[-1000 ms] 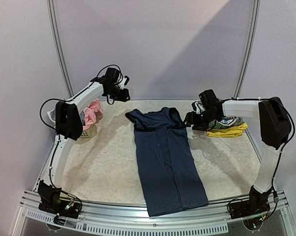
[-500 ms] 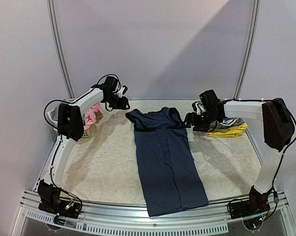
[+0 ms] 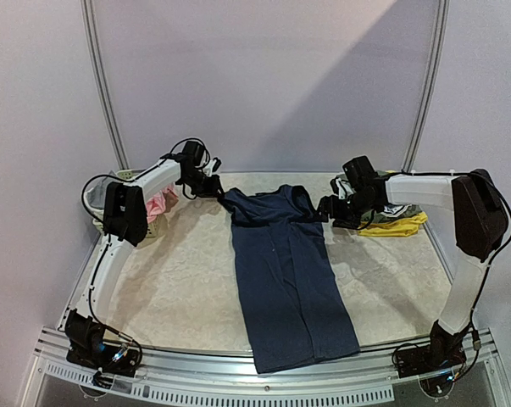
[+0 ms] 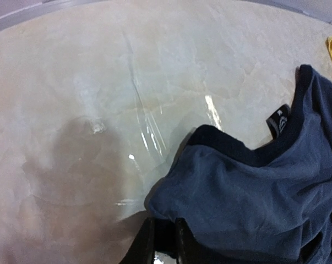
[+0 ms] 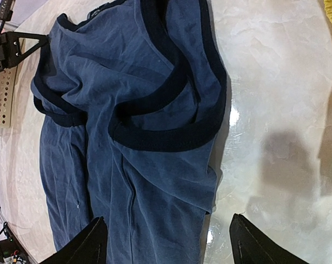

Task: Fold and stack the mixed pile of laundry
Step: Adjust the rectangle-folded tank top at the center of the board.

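Note:
A long navy sleeveless dress (image 3: 285, 271) lies flat down the middle of the table, neckline at the far end. My left gripper (image 3: 213, 187) is down at its far left shoulder. In the left wrist view the fingers (image 4: 164, 245) stand close together, with the dark corner of the dress (image 4: 254, 203) pinched between them. My right gripper (image 3: 327, 209) hovers at the far right shoulder. Its jaws (image 5: 171, 245) are spread wide open over the dress (image 5: 143, 110) just below the armhole, holding nothing.
A pale lattice basket (image 3: 97, 197) with pink cloth (image 3: 160, 203) sits at the far left, partly behind the left arm. A small stack with a yellow piece (image 3: 397, 227) and a printed piece (image 3: 397, 209) lies at the far right. Bare marbled table (image 3: 179, 280) flanks the dress.
The left arm came down to the dress's left shoulder, and its jaws widened and then narrowed on the cloth. The right gripper barely moved.

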Tool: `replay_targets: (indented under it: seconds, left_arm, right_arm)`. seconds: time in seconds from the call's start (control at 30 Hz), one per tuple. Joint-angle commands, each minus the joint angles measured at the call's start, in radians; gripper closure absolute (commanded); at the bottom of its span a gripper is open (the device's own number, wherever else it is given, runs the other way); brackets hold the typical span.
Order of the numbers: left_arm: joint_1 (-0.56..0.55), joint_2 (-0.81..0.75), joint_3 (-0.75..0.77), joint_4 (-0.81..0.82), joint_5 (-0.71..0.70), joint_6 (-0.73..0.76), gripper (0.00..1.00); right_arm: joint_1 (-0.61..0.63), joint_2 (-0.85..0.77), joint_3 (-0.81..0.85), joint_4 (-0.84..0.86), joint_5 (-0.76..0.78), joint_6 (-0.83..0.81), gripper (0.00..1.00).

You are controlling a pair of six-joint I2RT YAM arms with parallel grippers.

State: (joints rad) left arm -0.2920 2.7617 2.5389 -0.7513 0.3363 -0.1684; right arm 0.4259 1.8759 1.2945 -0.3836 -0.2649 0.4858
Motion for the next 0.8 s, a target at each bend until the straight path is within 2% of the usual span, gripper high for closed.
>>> replay_targets:
  seconds: [0.0,0.03,0.37,0.77]
  left_arm:
    - [0.01,0.024,0.019,0.02,0.02,-0.016,0.97]
    - [0.01,0.018,0.019,0.022,0.023,-0.021,1.0]
    - [-0.004,-0.078,0.026,0.062,0.033,-0.067,1.0]
    - [-0.026,-0.11,0.077,0.117,0.043,-0.114,1.0]
  right_arm:
    - [0.007,-0.023,-0.011,-0.009,0.014,-0.013,0.23]
    - [0.008,-0.022,-0.012,-0.008,0.014,-0.013,0.23]
    - [0.008,-0.016,-0.012,0.001,0.009,-0.018,0.23]
    - [0.007,-0.002,-0.02,0.018,-0.008,-0.025,0.23]
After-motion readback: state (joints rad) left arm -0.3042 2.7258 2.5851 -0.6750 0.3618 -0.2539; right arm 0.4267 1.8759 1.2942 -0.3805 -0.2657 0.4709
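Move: The tank top's far-left shoulder corner lies right at the left hand, about 1 cm below it, between the partly closed fingers. The tank top's opposite shoulder is some 25 cm to this hand's right and 3 cm nearer the base. The basket stands roughly 28 cm to its left and 7 cm back, with the pink garment about 18 cm left and 6 cm back. From the right hand the corner is around 30 cm left, 15 cm ahead and 7 cm lower. The left fingers finish shutting on the shoulder corner and pinch the cloth; the hand then creeps off and picks up speed, lifting the corner about 5 cm while easing some 2 cm forward and 2 cm right. The wrist tips up slightly and the fingers keep their hold. ##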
